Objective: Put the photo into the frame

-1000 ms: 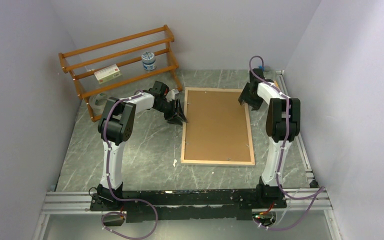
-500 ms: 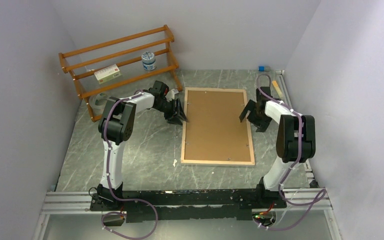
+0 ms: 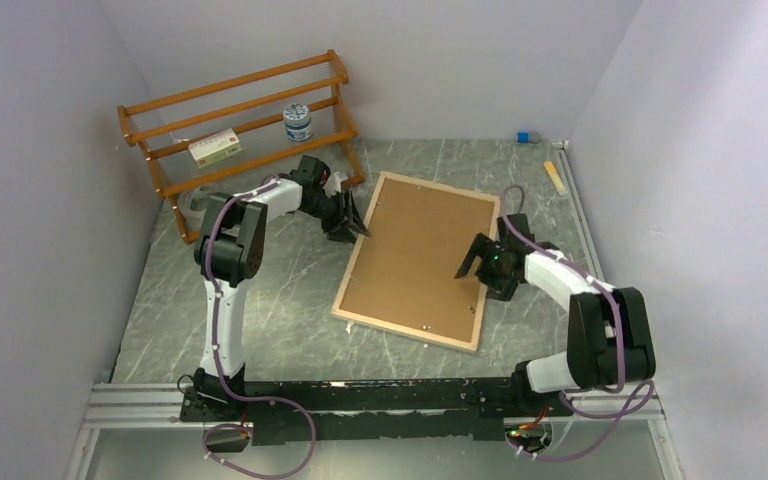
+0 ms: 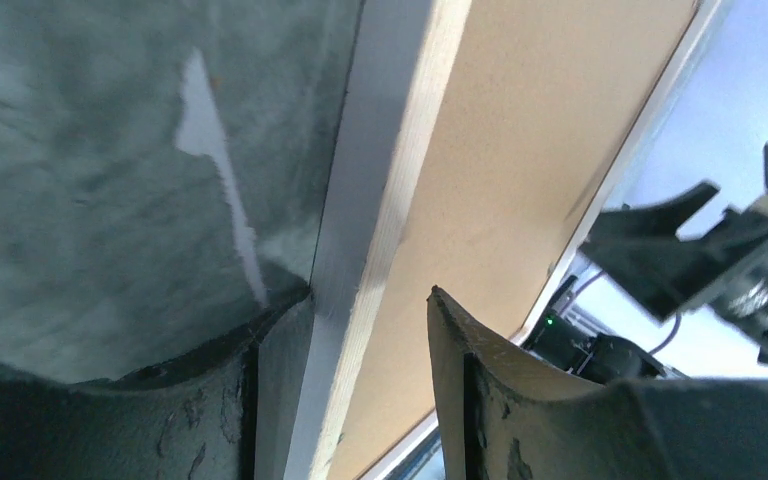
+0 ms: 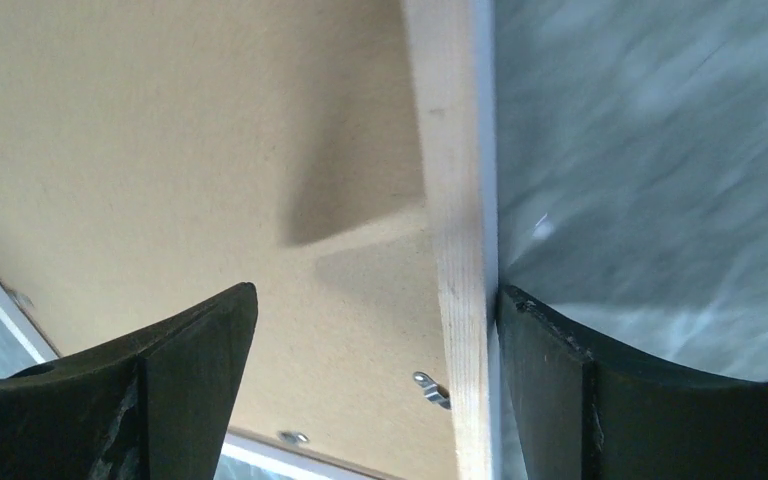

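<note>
The frame point(image 3: 405, 330) lies back side up and askew on the table, its brown hardboard backing point(image 3: 415, 255) facing me. The photo is hidden. My left gripper point(image 3: 355, 222) is at the far part of the left rim. In the left wrist view it point(image 4: 368, 292) is open and straddles the pale rim point(image 4: 390, 150): one finger rests against the outer face, the other hangs over the backing with a gap. My right gripper point(image 3: 478, 262) is at the right rim, wide open point(image 5: 378, 290), with its outer finger against the rim point(image 5: 450, 200).
An orange-brown slatted rack point(image 3: 240, 130) stands at the back left with a jar point(image 3: 297, 122) and a small box point(image 3: 215, 147) on it. A tape roll point(image 3: 198, 198) sits under it. A blue bit point(image 3: 523, 137) and a pale stick point(image 3: 556, 178) lie at the back right. A metal turn clip point(image 5: 430, 388) holds the backing.
The frame has turned clockwise, its near end sliding left. My right arm swung from the far right corner down to the middle of the right rim and its jaws opened wider.
</note>
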{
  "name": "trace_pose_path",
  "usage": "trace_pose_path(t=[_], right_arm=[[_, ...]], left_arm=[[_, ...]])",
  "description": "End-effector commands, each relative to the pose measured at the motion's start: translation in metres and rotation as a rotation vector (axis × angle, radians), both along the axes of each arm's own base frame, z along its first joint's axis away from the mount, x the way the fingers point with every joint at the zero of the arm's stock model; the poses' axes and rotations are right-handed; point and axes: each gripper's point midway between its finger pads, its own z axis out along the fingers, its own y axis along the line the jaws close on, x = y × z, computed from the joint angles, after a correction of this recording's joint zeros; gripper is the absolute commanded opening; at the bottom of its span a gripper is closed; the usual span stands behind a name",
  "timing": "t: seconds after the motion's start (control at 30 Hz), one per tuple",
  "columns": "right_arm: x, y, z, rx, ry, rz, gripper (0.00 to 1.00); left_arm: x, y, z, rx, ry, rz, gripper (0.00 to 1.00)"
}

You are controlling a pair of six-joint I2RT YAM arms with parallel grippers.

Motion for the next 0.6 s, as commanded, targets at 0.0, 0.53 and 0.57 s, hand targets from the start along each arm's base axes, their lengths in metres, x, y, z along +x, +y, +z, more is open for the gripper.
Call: trace_pose_path(t=[0.0, 0.53, 0.57], right_arm=[[-0.029, 0.079, 0.025, 0.248, -0.022, 0.102, 0.91], [-0.038, 0.224, 0.058, 0.502, -0.225, 0.065, 0.89], [-0.036, 0.233, 0.061, 0.496, -0.229, 0.082, 0.89]], left_arm=[[-0.002, 0.008, -0.037, 0.117, -0.003, -0.021, 0.54], [0.020, -0.010, -0.064, 0.075, -0.028, -0.121, 0.52], [0.023, -0.008, -0.064, 0.094, -0.032, -0.109, 0.52]])
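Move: The frame, brown backing up and skewed clockwise, lies between the hands. Its middle is about 14 cm right of the left hand and 6 cm back, and 14 cm left of the right hand and 7 cm ahead, a centimetre or so below both. The rack's near-right corner stands some 14 cm straight ahead of the left hand. From the right hand, the frame's near-right corner is 17 cm back and 2 cm left. Back and to the left, then almost purely left, the right hand sweeps about 20 cm, its outer finger still against the outside of the frame's right rail, pushing it round while the wrist rolls nearly 20 degrees. The left hand goes forward some 8 cm towards the rack corner, its outer finger still on the left rail's outer face. Both grippers stay open. ##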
